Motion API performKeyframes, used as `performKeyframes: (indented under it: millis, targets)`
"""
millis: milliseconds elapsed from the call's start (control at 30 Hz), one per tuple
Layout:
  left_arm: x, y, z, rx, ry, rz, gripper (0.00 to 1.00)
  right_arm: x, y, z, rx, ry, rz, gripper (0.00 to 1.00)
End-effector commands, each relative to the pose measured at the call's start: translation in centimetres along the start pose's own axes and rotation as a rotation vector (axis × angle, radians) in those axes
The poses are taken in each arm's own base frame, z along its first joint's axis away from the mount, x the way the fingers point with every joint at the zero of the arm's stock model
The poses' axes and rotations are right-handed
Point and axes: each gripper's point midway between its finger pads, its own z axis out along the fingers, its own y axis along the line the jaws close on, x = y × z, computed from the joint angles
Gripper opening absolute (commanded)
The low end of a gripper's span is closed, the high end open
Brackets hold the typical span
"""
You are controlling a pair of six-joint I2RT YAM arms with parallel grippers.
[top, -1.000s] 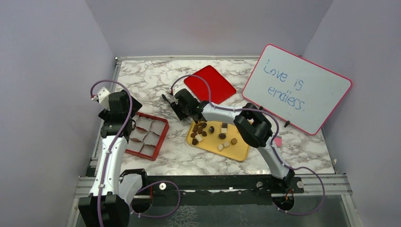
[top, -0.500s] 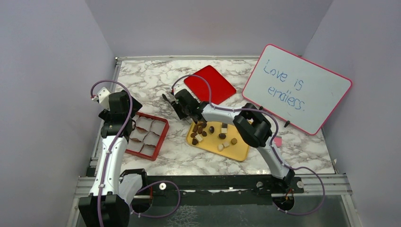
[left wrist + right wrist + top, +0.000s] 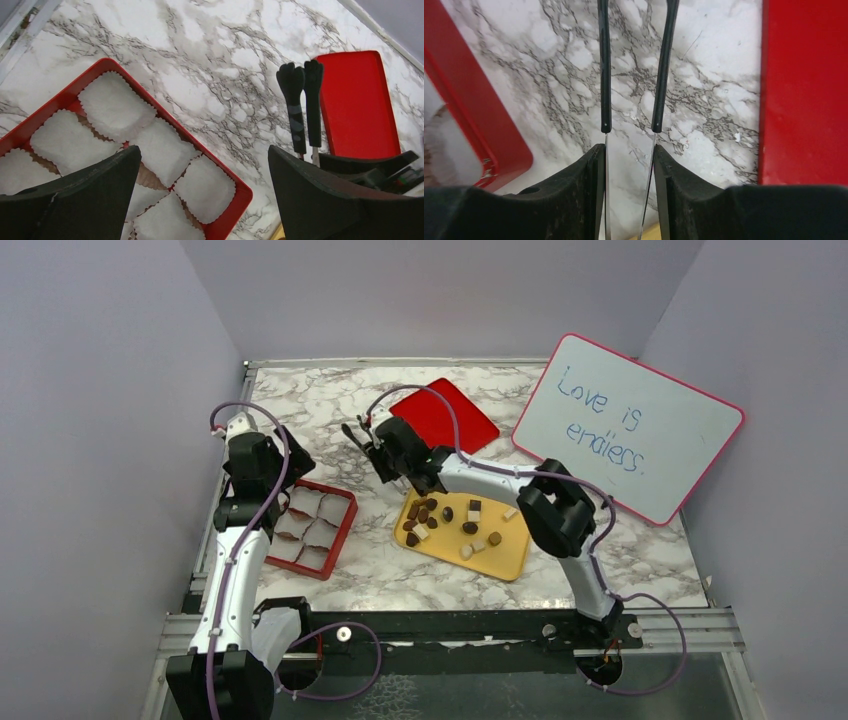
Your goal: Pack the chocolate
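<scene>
The chocolate (image 3: 447,512), several dark brown, tan and cream pieces, lies scattered on a yellow tray (image 3: 503,565). My right gripper (image 3: 388,458) (image 3: 629,150) is shut on a pair of metal tongs (image 3: 356,438) (image 3: 605,75) with black tips. It holds them over the bare marble between the tray and the red box (image 3: 341,532). In the left wrist view the tongs (image 3: 299,110) stand with their tips close together and nothing shows between them. My left gripper (image 3: 270,462) (image 3: 204,150) hangs open above the red box (image 3: 241,192), whose compartments hold white paper cups.
A flat red lid (image 3: 445,418) (image 3: 357,100) (image 3: 804,90) lies behind the tongs. A pink-framed whiteboard (image 3: 630,425) leans at the back right. The red box's corner (image 3: 479,115) shows left of the tongs in the right wrist view.
My right arm has lifted the tongs a little, with the tong arms squeezed closer. My left wrist has shifted a little toward the back.
</scene>
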Motion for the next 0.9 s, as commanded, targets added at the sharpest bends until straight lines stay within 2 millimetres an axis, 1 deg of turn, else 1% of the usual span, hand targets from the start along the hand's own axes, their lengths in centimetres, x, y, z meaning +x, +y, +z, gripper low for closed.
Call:
performKeyframes:
  millis: [0, 100, 167, 267, 400, 567, 700, 767, 867]
  targets:
    - [-1.9, -3.0, -0.7, 0.141, -0.02, 0.041, 0.96, -4.3, 0.6, -4.0, -0.05, -0.055, 0.021, 0.43]
    - [-2.2, -4.4, -1.1, 0.2, 0.003, 0.042, 0.95, -4.8, 1.6, -6.0, -0.118, -0.045, 0.034, 0.43]
    - [-2.4, -5.7, -1.3, 0.255, 0.022, 0.042, 0.94, -4.5, 2.0, -7.7, -0.154, -0.042, 0.047, 0.43]
    - [-2.4, -7.3, -1.6, 0.329, 0.058, 0.009, 0.94, -4.6, 2.5, -10.3, -0.209, -0.064, 0.057, 0.43]
    - [-1.7, -9.1, -1.9, 0.425, 0.107, -0.027, 0.94, -4.7, 1.8, -12.9, -0.197, -0.077, 0.076, 0.43]
    - [-1.4, -9.2, -2.1, 0.441, 0.116, 0.008, 0.94, -4.8, 0.3, -16.3, -0.144, -0.077, 0.1, 0.42]
    - [-0.5, -9.3, -2.8, 0.477, 0.133, 0.061, 0.95, -3.4, -0.7, -18.7, -0.111, -0.035, 0.113, 0.42]
    - [0.3, -9.3, -3.2, 0.498, 0.149, 0.081, 0.96, -2.3, -1.5, -19.9, -0.072, 0.01, 0.118, 0.42]
    - [1.4, -9.9, -4.1, 0.556, 0.161, 0.141, 0.99, -0.2, -2.6, -21.9, -0.024, 0.072, 0.122, 0.43]
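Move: The yellow tray of chocolates lies about 10 cm back and 20 cm to the right of the right hand, some 6 cm lower; that hand already holds the tongs just off the table. The red box is about 11 cm back and 15 cm left of it, the red flat tray 13 cm ahead and 15 cm right. From the open left hand, the yellow tray is 35 cm right and 3 cm back, the box's middle 5 cm back, straight below, and the tongs 16 cm right and 8 cm ahead. The tongs, still pinched by their metal part, are carried by the right hand first nearly straight up, then back and to the right as they climb, about 14 cm up in all, to high over the left part of the yellow tray. Meanwhile the empty left hand, still wide open, swings some 8 cm right towards that tray, rising about 4 cm and turning roughly 25 degrees clockwise. ##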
